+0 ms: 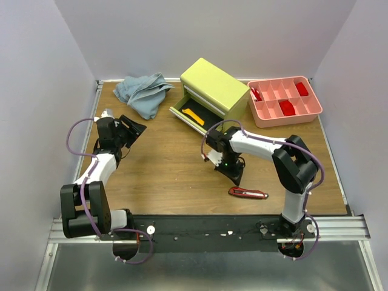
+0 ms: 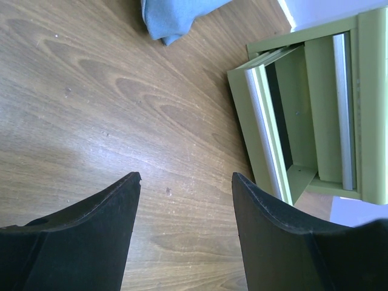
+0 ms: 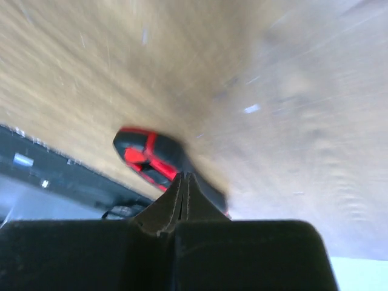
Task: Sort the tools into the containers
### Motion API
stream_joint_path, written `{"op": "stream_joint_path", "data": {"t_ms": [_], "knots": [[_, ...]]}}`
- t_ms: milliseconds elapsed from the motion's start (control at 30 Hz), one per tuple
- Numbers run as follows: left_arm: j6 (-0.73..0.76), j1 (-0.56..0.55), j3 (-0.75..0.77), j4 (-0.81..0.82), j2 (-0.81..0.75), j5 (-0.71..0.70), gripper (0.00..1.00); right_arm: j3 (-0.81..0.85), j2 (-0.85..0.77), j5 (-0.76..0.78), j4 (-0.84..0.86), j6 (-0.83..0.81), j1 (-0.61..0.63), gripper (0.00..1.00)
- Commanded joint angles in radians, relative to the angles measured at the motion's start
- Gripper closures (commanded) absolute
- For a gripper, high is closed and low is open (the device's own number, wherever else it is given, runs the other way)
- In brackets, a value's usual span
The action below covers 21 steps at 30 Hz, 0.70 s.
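A red-black utility knife [image 1: 247,193] lies on the table near the front edge. My right gripper [image 1: 237,179] hangs just behind it, its jaws pressed together on nothing. In the blurred right wrist view the shut gripper [image 3: 185,177] sits in front of the knife [image 3: 144,156]. The yellow-green chest [image 1: 213,86] stands at the back with its lowest drawer [image 1: 182,116] pulled out. A yellow tool [image 1: 193,115] lies in that drawer. My left gripper [image 1: 131,130] is open over bare wood at the left. The left wrist view has the gripper [image 2: 185,182] empty and the chest [image 2: 370,91] to the right.
A crumpled blue-grey cloth [image 1: 143,92] lies at the back left, its edge [image 2: 176,18] also in the left wrist view. A pink divided tray [image 1: 303,108] holding red pieces sits right of the chest. White walls close in the table on three sides.
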Motion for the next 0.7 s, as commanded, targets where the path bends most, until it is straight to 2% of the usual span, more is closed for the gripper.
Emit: {"op": "stream_joint_path", "data": {"t_ms": [0, 133, 167, 200, 233, 300, 333, 467, 667], "knots": [[-0.027, 0.007, -0.006, 0.008, -0.027, -0.012, 0.30, 0.140, -0.026, 0.095, 0.068, -0.053, 0.013, 0.99], [-0.037, 0.007, 0.002, 0.009, -0.024, -0.009, 0.30, 0.175, -0.050, 0.115, 0.085, -0.091, 0.013, 0.99], [-0.038, 0.008, 0.011, 0.005, -0.024, -0.007, 0.30, 0.172, -0.066, 0.112, 0.071, -0.114, 0.013, 0.96], [-0.038, 0.007, 0.012, 0.005, -0.022, -0.001, 0.30, 0.160, -0.081, 0.083, 0.051, -0.146, 0.011, 0.64], [-0.038, 0.007, 0.014, 0.003, -0.021, 0.005, 0.30, 0.105, -0.098, 0.051, 0.042, -0.165, 0.013, 0.48], [-0.040, 0.007, 0.012, 0.006, -0.019, 0.007, 0.30, 0.036, -0.152, 0.022, 0.004, -0.219, 0.013, 0.35], [-0.040, 0.007, 0.009, 0.009, -0.021, 0.002, 0.30, -0.050, -0.167, 0.032, 0.004, -0.225, 0.013, 0.29], [-0.029, 0.007, -0.010, 0.019, -0.027, -0.008, 0.30, -0.194, -0.234, 0.101, 0.065, -0.243, 0.013, 0.23], [-0.018, 0.007, -0.034, 0.020, -0.033, -0.019, 0.30, -0.234, -0.230, 0.132, 0.126, -0.262, 0.026, 0.19]]}}
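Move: The red utility knife lies crosswise on the table, its middle about 3 cm back and 3 cm to the right of the right hand's closed fingertips and some 2 cm below them. The open drawer of the green box stands roughly 25 cm ahead and 13 cm to the left of that hand; the pink tray is about 31 cm ahead and 17 cm right. From the left hand, the knife lies around 24 cm back, 36 cm right and 12 cm below. The red knife is first left behind and then approached again: the right hand, fingers shut and empty, swings about 6 cm forward, 4 cm left and 3 cm up, then opens its fingers wide while coming back rightward and back some 8 cm each way and sinking. It ends low and open above the knife, the wrist turned some 15 degrees counter-clockwise. ##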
